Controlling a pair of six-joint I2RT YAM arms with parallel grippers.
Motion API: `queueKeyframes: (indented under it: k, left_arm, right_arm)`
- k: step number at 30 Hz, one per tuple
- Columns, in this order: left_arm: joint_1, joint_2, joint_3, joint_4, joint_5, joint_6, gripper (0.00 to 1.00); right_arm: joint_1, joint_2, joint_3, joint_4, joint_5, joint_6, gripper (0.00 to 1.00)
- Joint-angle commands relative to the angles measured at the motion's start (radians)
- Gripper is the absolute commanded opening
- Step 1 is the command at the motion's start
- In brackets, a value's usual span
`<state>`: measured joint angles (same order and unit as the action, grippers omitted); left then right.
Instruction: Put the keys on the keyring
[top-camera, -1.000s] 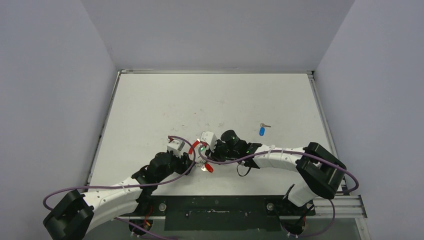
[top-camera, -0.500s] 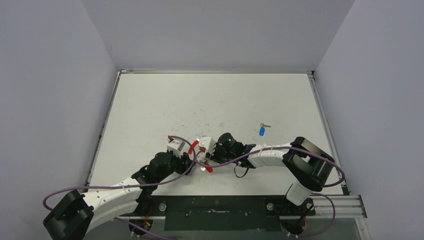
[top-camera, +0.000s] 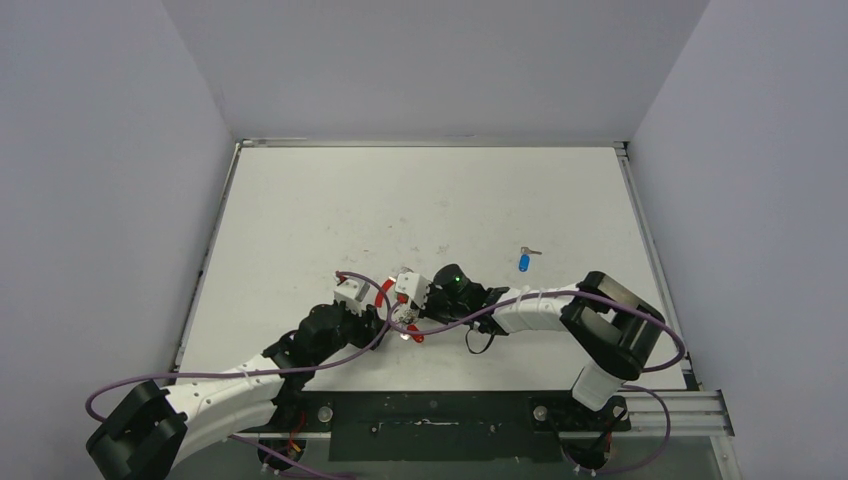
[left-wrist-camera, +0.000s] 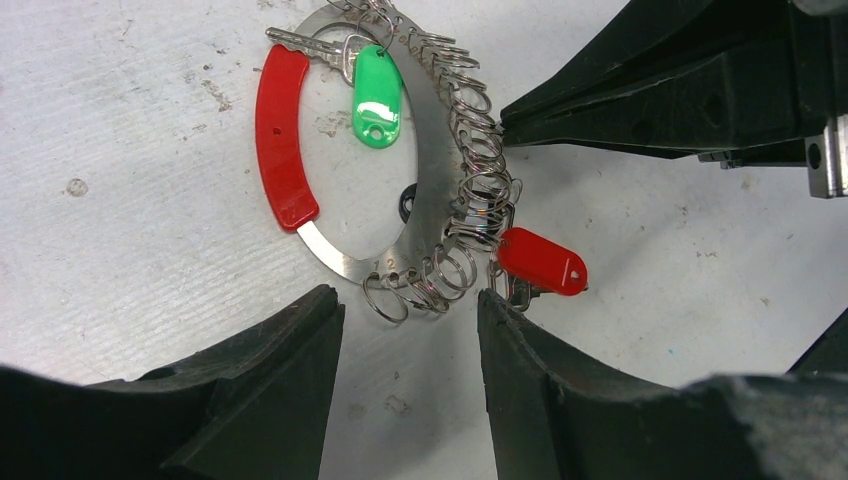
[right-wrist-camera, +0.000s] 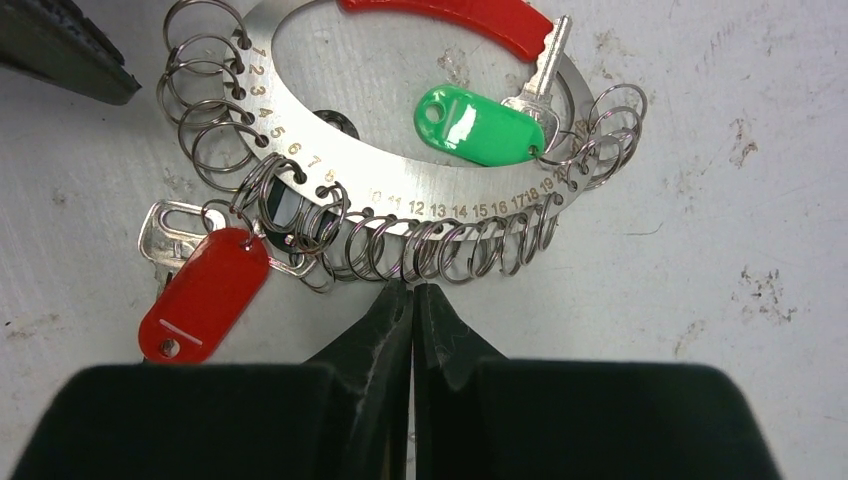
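Note:
The keyring (right-wrist-camera: 300, 120) is a flat numbered silver oval with a red curved section (left-wrist-camera: 280, 135) and several small split rings, and it lies on the table between both grippers. The green key (left-wrist-camera: 377, 95) hangs on it, lying inside the oval. The blue key (top-camera: 524, 262) lies alone on the table, far to the right. My left gripper (left-wrist-camera: 408, 305) is open, its tips just short of the ring's near edge. My right gripper (right-wrist-camera: 412, 290) is shut, tips against the row of small rings with nothing visibly pinched.
A red-headed key (right-wrist-camera: 203, 293) hangs on a split ring at the keyring's edge, close to my left gripper's right fingertip (left-wrist-camera: 497, 310). The right gripper's black fingers (left-wrist-camera: 650, 90) reach in from the upper right of the left wrist view. Purple cables (top-camera: 560, 300) run along both arms.
The right arm has slid left up to the keyring, and its jaws have closed. The left arm has not moved.

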<state>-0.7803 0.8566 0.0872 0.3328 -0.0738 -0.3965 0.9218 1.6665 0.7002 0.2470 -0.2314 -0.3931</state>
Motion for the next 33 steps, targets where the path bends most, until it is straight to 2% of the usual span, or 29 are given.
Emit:
queueKeyframes:
  k: [1,8,11,13,16,33]
  left_arm:
    - [0.006,-0.016,0.030,0.023,0.009,0.018,0.50]
    - [0.007,-0.026,0.029,0.020,0.009,0.019,0.50]
    - [0.007,-0.022,0.030,0.020,0.011,0.017,0.50]
    - [0.006,-0.021,0.030,0.022,0.012,0.015,0.50]
    - [0.006,-0.021,0.030,0.021,0.012,0.016,0.50]
    - [0.008,-0.040,0.023,0.008,0.008,0.010,0.50]
  right_arm:
    - [-0.008,-0.056,0.009,0.050,0.003,-0.021,0.00]
    - [-0.007,-0.110,-0.008,0.047,-0.031,-0.002,0.00]
    - [-0.006,-0.096,0.016,0.032,-0.012,0.010,0.14]
    - [-0.005,-0.085,0.030,0.031,-0.004,0.017,0.27]
    - [-0.002,-0.065,0.051,0.025,0.001,0.026,0.34]
    - [0.010,0.010,0.102,0.009,-0.011,0.049,0.31]
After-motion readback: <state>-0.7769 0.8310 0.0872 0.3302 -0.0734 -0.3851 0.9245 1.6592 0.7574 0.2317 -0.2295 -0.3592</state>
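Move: My right fingers are already shut at the row of small rings along the keyring plate's edge, around hole 12; the ring row I go back to lies about 1 cm ahead and 1 cm left, at fingertip height. The green tag lies some 4 cm ahead and 3 cm left, the red handle about 5 cm ahead and 7 cm left, and the red tag some 5 cm back and 1 cm left. From my left hand, that ring row is about 4 cm ahead, 7 cm right and a little below. I lift my closed right fingertips off the ring row by about 2.5 cm, then open them to roughly a third while up there. With the fingers parted I ease about 1.5 cm left and nearly 1 cm forward, towards the green tag, and near the end sink a little so the tips hang over the small rings. ##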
